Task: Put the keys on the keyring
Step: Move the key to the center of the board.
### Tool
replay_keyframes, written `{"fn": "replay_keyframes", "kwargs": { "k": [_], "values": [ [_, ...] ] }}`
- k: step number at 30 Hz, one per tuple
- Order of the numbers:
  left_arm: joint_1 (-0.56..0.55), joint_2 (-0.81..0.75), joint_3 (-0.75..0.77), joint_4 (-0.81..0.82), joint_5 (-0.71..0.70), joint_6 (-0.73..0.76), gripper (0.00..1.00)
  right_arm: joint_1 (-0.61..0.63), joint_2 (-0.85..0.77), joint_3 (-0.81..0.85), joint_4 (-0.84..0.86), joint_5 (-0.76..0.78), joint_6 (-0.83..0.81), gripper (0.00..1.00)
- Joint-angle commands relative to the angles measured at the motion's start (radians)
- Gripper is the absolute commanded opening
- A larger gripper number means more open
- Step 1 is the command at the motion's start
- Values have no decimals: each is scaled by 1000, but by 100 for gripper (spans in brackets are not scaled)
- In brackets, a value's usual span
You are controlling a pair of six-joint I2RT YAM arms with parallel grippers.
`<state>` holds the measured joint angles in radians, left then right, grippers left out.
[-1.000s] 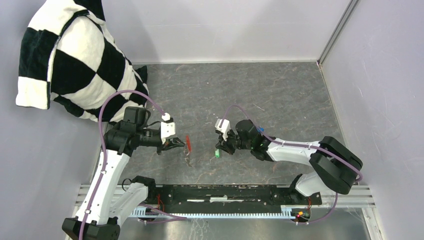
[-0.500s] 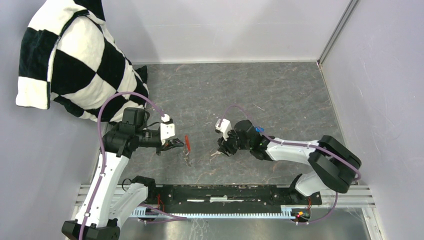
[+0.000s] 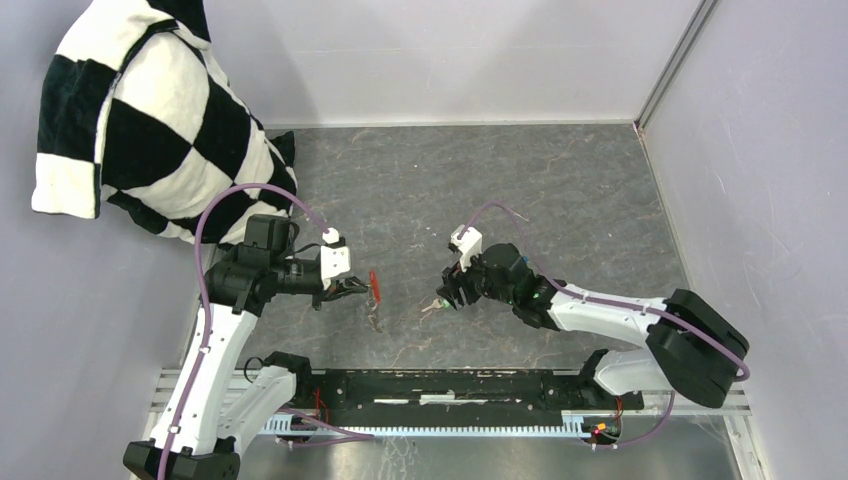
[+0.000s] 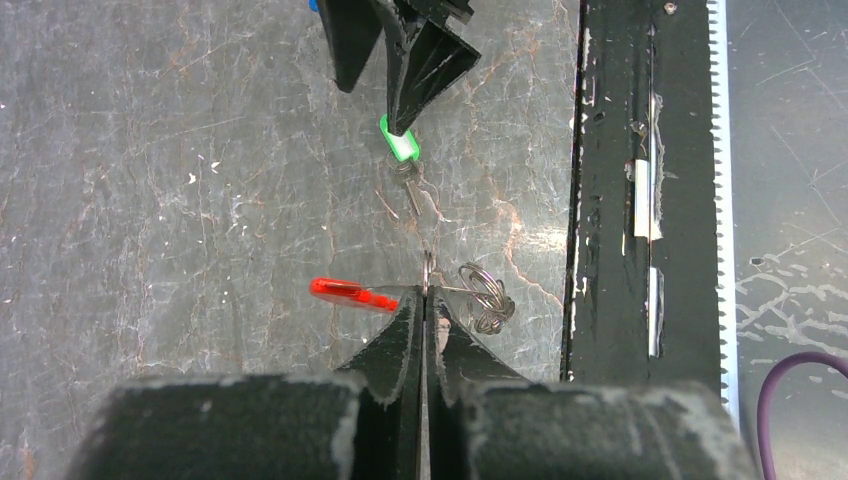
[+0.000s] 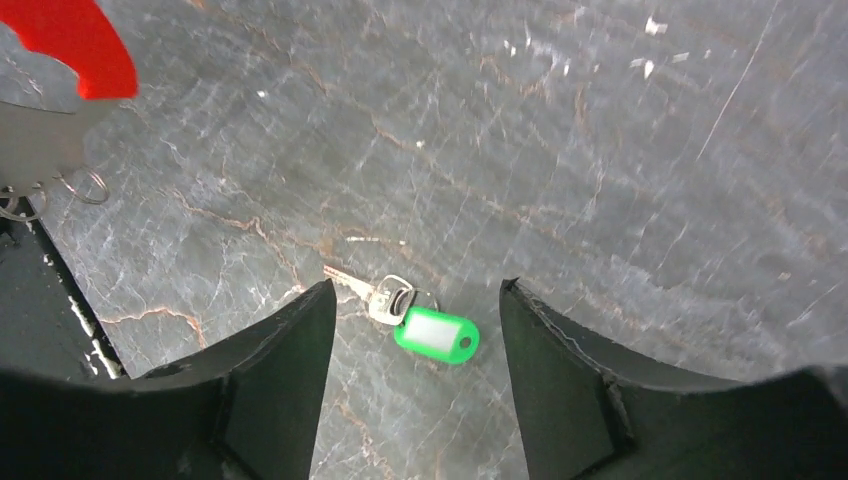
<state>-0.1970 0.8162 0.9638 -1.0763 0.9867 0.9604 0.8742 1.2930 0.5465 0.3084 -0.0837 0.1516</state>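
Observation:
My left gripper is shut on the thin metal ring of the keyring, holding it well above the table. Its red tag sticks out to the left and a coil of small rings hangs to the right. The green key lies flat on the table, its metal blade pointing toward the keyring. My right gripper hovers over it, open, with one finger on each side and neither touching it. A sliver of blue shows behind the right gripper; I cannot tell what it is.
A black-and-white checkered pillow leans in the far left corner. A black rail runs along the near edge between the arm bases. Grey walls close the back and right sides of the marbled table.
The right gripper has opened and let go of the green key, which now lies on the table; that arm shifted slightly right. The left gripper has kept its hold on the keyring.

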Motion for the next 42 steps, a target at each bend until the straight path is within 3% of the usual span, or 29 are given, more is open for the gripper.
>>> {"fn": "replay_keyframes", "kwargs": {
  "k": [1, 8, 21, 31, 42],
  "values": [
    [0, -3, 21, 5, 21, -25, 3, 10, 34, 17, 19, 42, 119, 61],
    [1, -4, 23, 5, 8, -36, 3, 32, 143, 13, 74, 43, 261, 58],
    [1, -12, 22, 6, -2, -48, 3, 23, 154, -41, 65, 152, 350, 59],
    [1, -8, 17, 6, -7, -41, 3, -99, 158, -106, 151, 22, 397, 58],
    [1, -2, 21, 6, -14, -36, 3, -111, 151, -140, 206, -100, 455, 53]
  ]
}}
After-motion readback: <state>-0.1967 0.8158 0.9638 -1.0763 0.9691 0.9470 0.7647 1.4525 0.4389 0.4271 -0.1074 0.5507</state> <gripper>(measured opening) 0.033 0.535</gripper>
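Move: The green tag with its key lies on the board about 8 cm below the open right gripper, about 2 cm to its left and neither ahead nor back. The key points away from the tag, some 5 cm left of this gripper and 1 cm back. The blue tag is about 14 cm right and 9 cm ahead of the gripper. From the left gripper, still pinching the red-tagged keyring, the green tag lies some 16 cm right, 4 cm ahead and 20 cm below. Lower the right gripper about 7 cm to just above the board beside the green tag, closing its fingers partway. Tip the fingers down some 20 degrees and turn them about 15 degrees clockwise. Late in the descent swing 3 to 4 cm right, then ease back about 1 cm left, ending with the left finger at the tag's right end, seemingly touching it. ##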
